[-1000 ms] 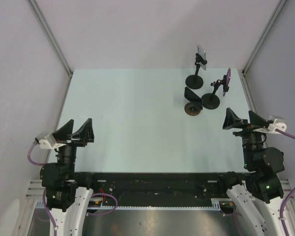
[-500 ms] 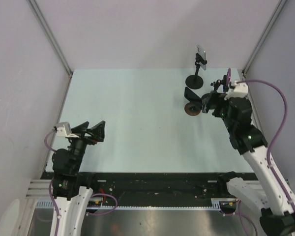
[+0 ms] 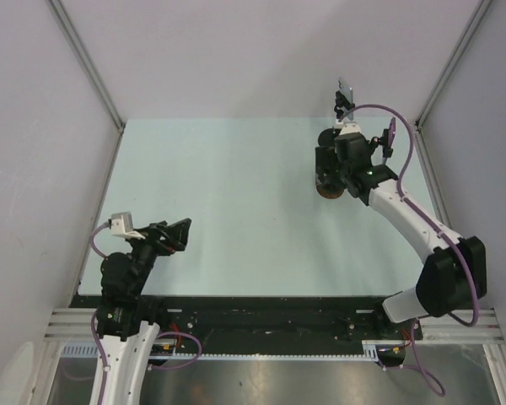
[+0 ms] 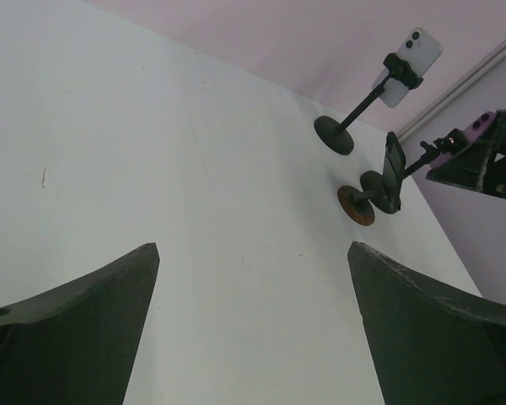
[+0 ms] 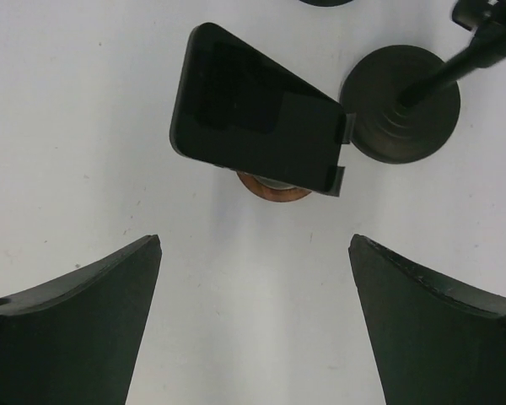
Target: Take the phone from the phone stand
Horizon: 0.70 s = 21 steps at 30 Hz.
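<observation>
A black phone (image 5: pixel 257 131) rests tilted in a phone stand with a round brown base (image 5: pixel 274 187); the top view shows only that base (image 3: pixel 326 191). My right gripper (image 5: pixel 255 242) hovers above the phone, open, with bare table between its fingers. In the top view the right gripper (image 3: pixel 337 167) covers the phone. My left gripper (image 3: pixel 179 232) is open and empty over the near left of the table. Its wrist view shows the left gripper (image 4: pixel 253 248) facing the black phone (image 4: pixel 394 169) from far away.
Two more stands are at the back right. One holds a white phone (image 3: pixel 346 89) (image 4: pixel 413 55). The other holds a purple phone (image 3: pixel 390 133) over a black round base (image 5: pixel 401 118) right beside the brown one. The side walls stand close on the right.
The right arm has moved left and down, ending above the black phone. The left gripper has moved down and slightly right. Both stayed open.
</observation>
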Each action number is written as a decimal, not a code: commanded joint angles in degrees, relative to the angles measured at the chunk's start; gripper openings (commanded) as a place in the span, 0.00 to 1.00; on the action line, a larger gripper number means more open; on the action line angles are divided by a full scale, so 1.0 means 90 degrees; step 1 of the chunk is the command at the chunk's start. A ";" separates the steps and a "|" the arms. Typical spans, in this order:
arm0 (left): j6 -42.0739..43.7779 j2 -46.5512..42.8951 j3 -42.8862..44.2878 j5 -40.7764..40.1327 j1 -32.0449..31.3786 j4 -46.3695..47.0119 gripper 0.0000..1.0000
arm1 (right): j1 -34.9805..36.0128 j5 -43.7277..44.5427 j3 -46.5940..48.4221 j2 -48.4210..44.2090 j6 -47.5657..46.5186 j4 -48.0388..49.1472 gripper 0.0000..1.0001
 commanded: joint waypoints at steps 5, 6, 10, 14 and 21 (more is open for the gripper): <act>-0.0408 -0.0089 0.0111 0.0083 0.0044 -0.0292 1.00 | 0.0594 0.1220 0.0764 0.1148 -0.1130 0.1081 0.99; -0.0379 -0.0109 0.0140 0.0063 0.0044 -0.0321 1.00 | 0.0672 0.1288 0.0774 0.1237 -0.1121 0.1160 1.00; -0.0301 -0.0187 0.0179 0.0063 0.0044 -0.0361 1.00 | 0.0800 0.1737 0.0959 0.1744 -0.1618 0.1452 0.99; -0.0271 -0.0197 0.0189 0.0043 0.0044 -0.0390 1.00 | 0.0907 0.2069 0.1086 0.2184 -0.1765 0.1580 0.88; -0.0281 -0.0256 0.0189 0.0063 0.0044 -0.0390 1.00 | 0.0976 0.2538 0.1106 0.2555 -0.2087 0.2000 0.64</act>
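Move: The right hand's open fingers point forward and down at the black phone on the wooden-based stand, about 13 cm ahead, 2 cm left and 10 cm below. The base of the right stand is roughly 18 cm ahead and 10 cm to the right of the hand. The far stand's base is some 33 cm straight ahead, both bases about 18 cm down. From the idle left hand the phone lies around 30 cm ahead, 48 cm right and 12 cm lower. Right hand travels roughly 7 cm forward, also down and left, towards the phone, rolling left-side-down 25 degrees, fingers partly closing. ##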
